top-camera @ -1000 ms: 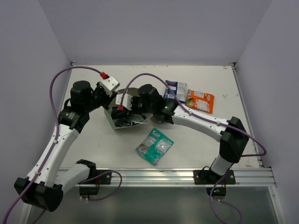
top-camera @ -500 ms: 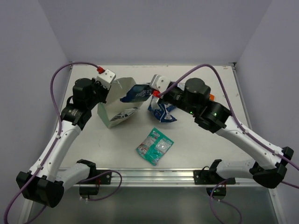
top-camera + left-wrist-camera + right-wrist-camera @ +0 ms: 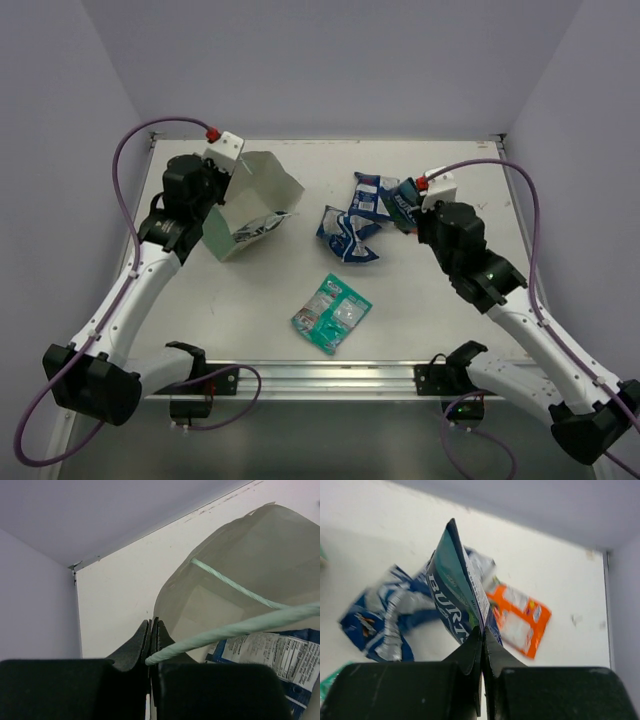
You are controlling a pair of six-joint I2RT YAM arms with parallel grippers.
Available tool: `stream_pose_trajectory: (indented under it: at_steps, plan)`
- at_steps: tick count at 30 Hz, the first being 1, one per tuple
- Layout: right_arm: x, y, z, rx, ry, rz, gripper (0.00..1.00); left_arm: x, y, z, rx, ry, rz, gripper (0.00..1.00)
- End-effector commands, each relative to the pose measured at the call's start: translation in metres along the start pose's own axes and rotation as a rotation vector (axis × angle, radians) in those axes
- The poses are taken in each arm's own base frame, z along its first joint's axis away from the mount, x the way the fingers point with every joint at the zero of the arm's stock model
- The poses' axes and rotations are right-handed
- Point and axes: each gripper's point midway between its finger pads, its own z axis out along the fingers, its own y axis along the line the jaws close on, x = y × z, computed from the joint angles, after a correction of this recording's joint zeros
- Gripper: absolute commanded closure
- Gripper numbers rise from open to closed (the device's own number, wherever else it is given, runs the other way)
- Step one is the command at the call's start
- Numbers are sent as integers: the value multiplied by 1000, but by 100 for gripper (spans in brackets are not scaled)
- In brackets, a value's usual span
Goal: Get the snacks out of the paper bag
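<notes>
The green paper bag (image 3: 218,238) hangs tilted at the left, its whitish inside (image 3: 235,555) facing the camera. My left gripper (image 3: 232,188) is shut on the bag's rim (image 3: 159,630), beside a pale green loop handle (image 3: 235,627). One blue-and-white packet (image 3: 262,228) lies inside the bag (image 3: 270,652). My right gripper (image 3: 482,630) is shut on a dark blue packet (image 3: 457,592), held on edge above the table's right side (image 3: 402,198). Two blue packets (image 3: 348,235) (image 3: 372,190) lie in the middle. The orange packet (image 3: 520,617) lies to the right of them. The teal-green packet (image 3: 332,313) is nearer the front.
The table (image 3: 280,300) is walled on three sides, with a metal rail (image 3: 330,378) along its near edge. Purple cables loop over both arms. The right forearm (image 3: 480,270) covers the orange packet from above.
My right gripper came out of the bag with the dark blue packet and swung to the right. Another blue packet now lies on the table's middle. The left gripper tilted the bag.
</notes>
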Motion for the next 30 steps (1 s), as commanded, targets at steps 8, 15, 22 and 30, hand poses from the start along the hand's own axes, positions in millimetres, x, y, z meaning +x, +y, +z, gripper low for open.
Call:
stream_pose_trajectory:
  at_steps: [8,15,22,30]
  plan:
    - [151,-24,-7,253,431,134,93,-41,27,-5,-102,-98,10,100]
    - [144,48,-9,-96,494,151,41,-17,4,-2,-19,-78,26,100]
    - [11,84,-24,-341,252,348,16,-9,-17,-9,66,-90,32,100]
    - [-100,184,-11,-704,153,398,14,-8,-34,-13,119,-78,16,100]
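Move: The right hand holds a dark blue packet high over the table; the bare spot for it is almost straight below, about 29 cm down and 2 cm to the right. From this hand, the blue-white packet lies 7 cm ahead and 12 left, the orange one 13 ahead and 10 right, and the bag's mouth 10 ahead, 36 left and 20 lower. From the left hand, which holds the bag's rim and handle, the spot is some 39 cm right, 8 back and 27 below. Down by about 16 cm, first also veering right, the right hand tips its fingers down some 30 degrees and opens wide, letting go of the dark blue packet beside the blue-white one. Still open, it then rises and swings left towards the bag, turning counter-clockwise. The left hand keeps its pinch on the rim and handle, easing a little right, back and down. ##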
